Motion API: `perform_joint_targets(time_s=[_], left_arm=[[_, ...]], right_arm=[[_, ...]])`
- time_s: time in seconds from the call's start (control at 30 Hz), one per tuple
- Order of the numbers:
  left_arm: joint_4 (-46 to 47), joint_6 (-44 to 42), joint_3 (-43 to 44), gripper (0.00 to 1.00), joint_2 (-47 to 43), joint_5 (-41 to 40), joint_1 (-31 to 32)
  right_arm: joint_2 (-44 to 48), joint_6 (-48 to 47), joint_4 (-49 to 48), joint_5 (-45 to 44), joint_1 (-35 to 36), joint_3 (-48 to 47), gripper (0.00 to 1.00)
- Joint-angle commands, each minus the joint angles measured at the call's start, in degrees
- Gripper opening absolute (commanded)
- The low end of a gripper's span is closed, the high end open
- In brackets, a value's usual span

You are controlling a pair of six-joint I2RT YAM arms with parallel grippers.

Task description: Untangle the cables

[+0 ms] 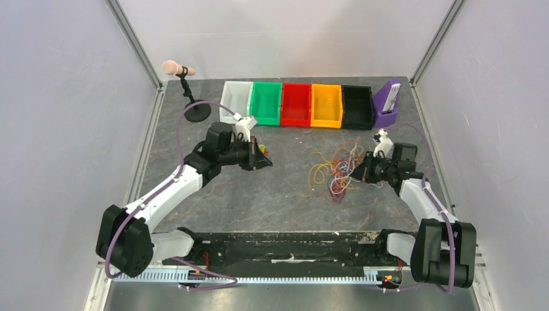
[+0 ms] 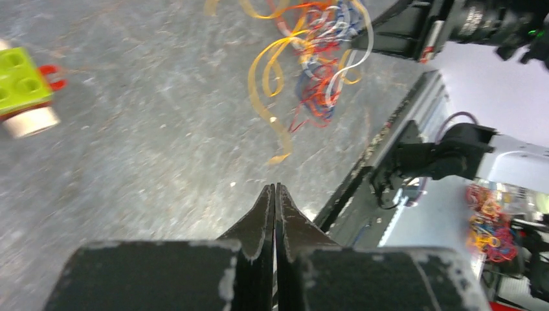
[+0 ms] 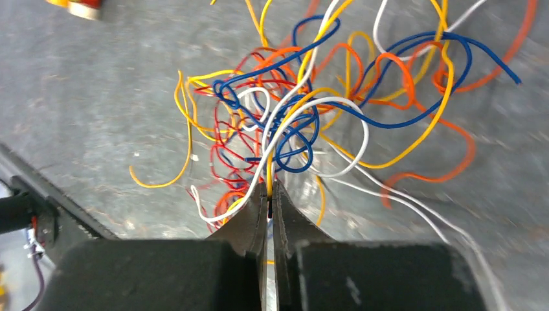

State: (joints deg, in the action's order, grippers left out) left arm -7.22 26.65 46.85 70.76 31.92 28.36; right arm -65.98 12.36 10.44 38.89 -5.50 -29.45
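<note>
The cables (image 1: 333,172) lie as a loose tangle of orange, yellow, white, red and blue wires on the grey table, right of centre. My right gripper (image 1: 355,173) sits at the tangle's right edge. In the right wrist view the tangle (image 3: 291,116) spreads just ahead of the right gripper (image 3: 269,184), which is shut on a yellow cable (image 3: 268,170) that runs up into the knot. My left gripper (image 1: 265,161) hovers left of the tangle, well apart from it. In the left wrist view the left gripper (image 2: 276,186) is shut with nothing in it, and the cables (image 2: 311,58) lie ahead.
Along the back stand a white bin (image 1: 235,100), green bin (image 1: 265,103), red bin (image 1: 296,105), orange bin (image 1: 326,106), black bin (image 1: 357,107) and a purple box (image 1: 387,102). A microphone stand (image 1: 194,110) is back left. A green toy block (image 2: 19,84) lies near the left gripper.
</note>
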Motion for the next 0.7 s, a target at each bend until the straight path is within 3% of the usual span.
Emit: perform_joint_targets(time_s=[0.0, 0.03, 0.1, 0.13, 0.2, 0.3, 0.5, 0.67], left_arm=[[-11.1, -12.4, -1.1, 0.02, -3.3, -2.6, -1.8], [-10.3, -12.4, -1.5, 0.05, -3.2, -1.8, -1.2], [-7.6, -11.8, -0.6, 0.44, -0.9, -1.7, 2.1], [-5.7, -11.1, 0.2, 0.58, 1.1, -1.9, 3.6], [-1.7, -10.9, 2.1, 0.71, 5.1, -3.8, 7.3], [3.9, -12.4, 7.9, 0.73, 14.9, -5.1, 11.9], [10.4, -10.8, 29.1, 0.73, 39.4, -5.3, 18.6], [11.6, -10.6, 40.1, 0.75, 51.9, -7.4, 21.5]], right_arm=[[-0.2, -9.0, 12.1, -1.8, -3.3, -3.6, 0.00], [-1.4, -8.4, 12.1, -0.9, -3.2, -3.5, 0.00], [-3.7, -7.3, 11.5, 1.1, -3.2, -2.6, 0.00], [-4.8, -6.3, 10.8, 2.2, -3.2, -1.9, 0.00], [-6.2, -4.0, 8.6, 6.2, -3.1, -0.5, 0.00], [-6.8, -2.7, 6.1, 6.5, -2.3, -0.3, 0.00], [-8.2, -2.4, 5.2, 4.3, -2.1, -1.2, 0.00], [-10.6, -2.9, 6.5, 3.9, -2.1, -2.6, 0.00]])
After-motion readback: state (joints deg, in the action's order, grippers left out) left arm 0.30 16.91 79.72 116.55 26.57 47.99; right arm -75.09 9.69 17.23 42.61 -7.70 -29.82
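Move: The left hand, shut and empty, has the tangle of cables about 21 cm to its right, some 4 cm ahead and 15 cm below. Loose yellow loops on the tangle's near side are roughly 14 cm to the left hand's right, 5 cm ahead; the brick car is about 12 cm ahead and 6 cm left of this hand. The right hand already pinches strands, with the tangle's middle some 4 cm ahead, 4 cm left and 6 cm below. Still pinching its strands, the right hand sinks about 4 cm and draws back 3 cm, tipping further down some 10 degrees, then holds there. The left hand first eases back and down while its fingers open wide, then sweeps right towards the tangle, ending about 19 cm right, 9 cm lower and slightly forward, turned some 20 degrees clockwise, with its open fingers just over the cables. ##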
